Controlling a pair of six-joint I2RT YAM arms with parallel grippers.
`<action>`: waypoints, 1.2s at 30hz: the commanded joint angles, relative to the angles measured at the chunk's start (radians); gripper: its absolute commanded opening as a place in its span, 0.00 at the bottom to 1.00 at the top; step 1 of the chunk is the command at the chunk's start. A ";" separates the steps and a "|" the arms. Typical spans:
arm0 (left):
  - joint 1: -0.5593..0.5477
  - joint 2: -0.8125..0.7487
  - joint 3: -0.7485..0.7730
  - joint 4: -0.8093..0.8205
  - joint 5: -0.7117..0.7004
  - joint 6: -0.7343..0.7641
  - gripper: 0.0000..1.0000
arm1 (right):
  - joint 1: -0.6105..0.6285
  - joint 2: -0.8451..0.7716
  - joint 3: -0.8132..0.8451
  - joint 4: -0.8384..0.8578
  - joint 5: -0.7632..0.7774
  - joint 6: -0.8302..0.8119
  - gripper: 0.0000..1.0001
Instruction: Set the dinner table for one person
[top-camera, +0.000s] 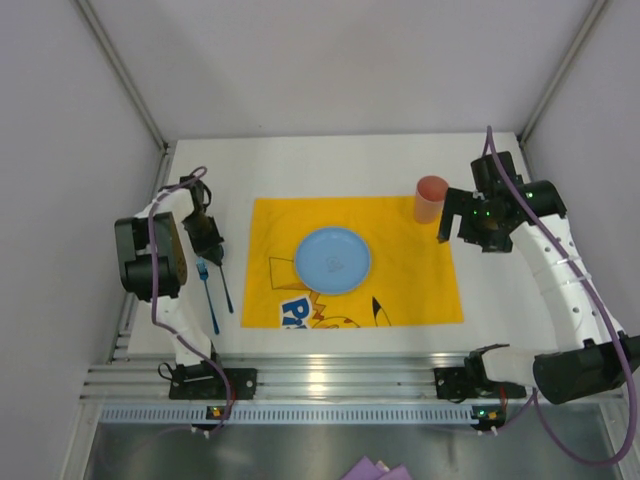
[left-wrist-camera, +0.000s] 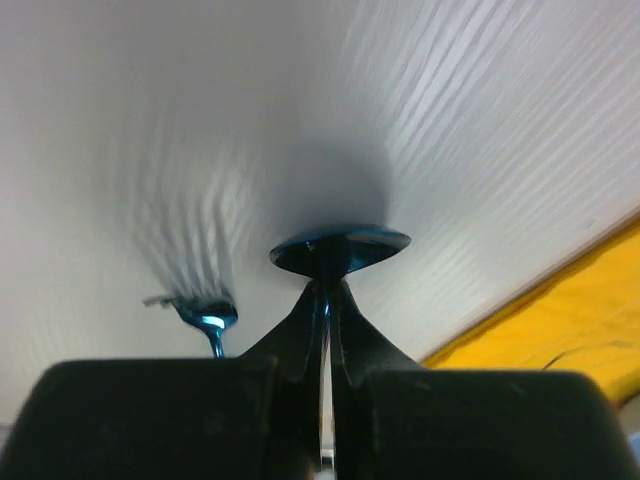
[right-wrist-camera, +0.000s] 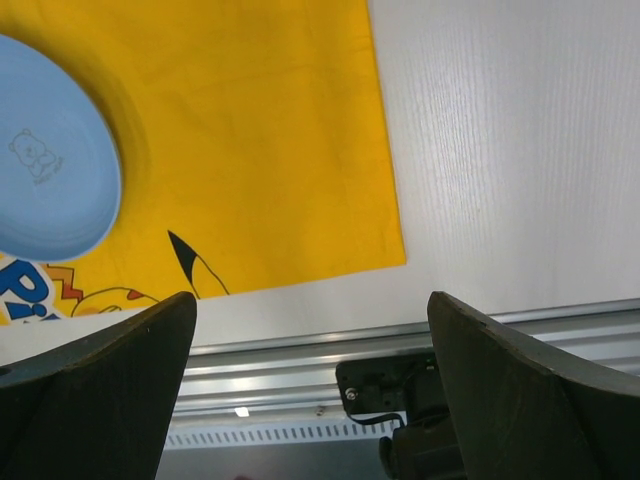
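Note:
On the white dinner table (top-camera: 330, 160) lies a yellow cartoon-print cloth (top-camera: 400, 280) with a light blue plate (top-camera: 332, 260) at its middle. A salmon cup (top-camera: 431, 198) stands at the cloth's far right corner. Left of the cloth lie a blue fork (top-camera: 208, 295) and a blue spoon (top-camera: 226, 292). My left gripper (top-camera: 212, 250) is shut on the spoon (left-wrist-camera: 340, 248) just behind its bowl, and the fork (left-wrist-camera: 205, 318) lies to its left. My right gripper (top-camera: 447, 225) hangs open beside the cup, nothing between its fingers (right-wrist-camera: 120, 370).
A metal rail (top-camera: 320, 380) with the arm bases runs along the near table edge. Grey walls close in the left, right and back. The cloth edge (left-wrist-camera: 560, 310) lies just right of the left gripper.

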 joint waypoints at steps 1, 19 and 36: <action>0.003 -0.035 0.102 0.243 -0.088 0.032 0.00 | 0.002 -0.013 0.040 -0.013 0.012 -0.010 1.00; -0.614 -0.154 0.378 0.164 -0.007 -0.460 0.00 | -0.002 -0.053 0.227 -0.099 -0.063 0.056 1.00; -0.927 0.374 0.791 0.344 0.046 -0.712 0.00 | -0.005 -0.175 0.178 -0.192 -0.026 0.018 1.00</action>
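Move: The spoon is already pinched in my left hand, near the bowl. The bare strip of placemat right of the plate lies about 47 cm to my right, level to 3 cm ahead, a couple of centimetres lower. The plate is some 30 cm right and 2 cm back, the cup about 56 cm right and 10 cm ahead, the fork's middle 2 cm left and 13 cm back. From my right hand that strip is roughly 16 cm left, 9 cm ahead, 22 cm below. I lift the spoon up and forward with my left hand, then swing it some 46 cm to my right, high past the plate's far side, and sink about 10 cm towards the placemat strip short of the cup. My fingers keep their pinch while the wrist tilts some 30 degrees. My empty, open right hand rises about 9 cm, its fingers tipping more forward. ##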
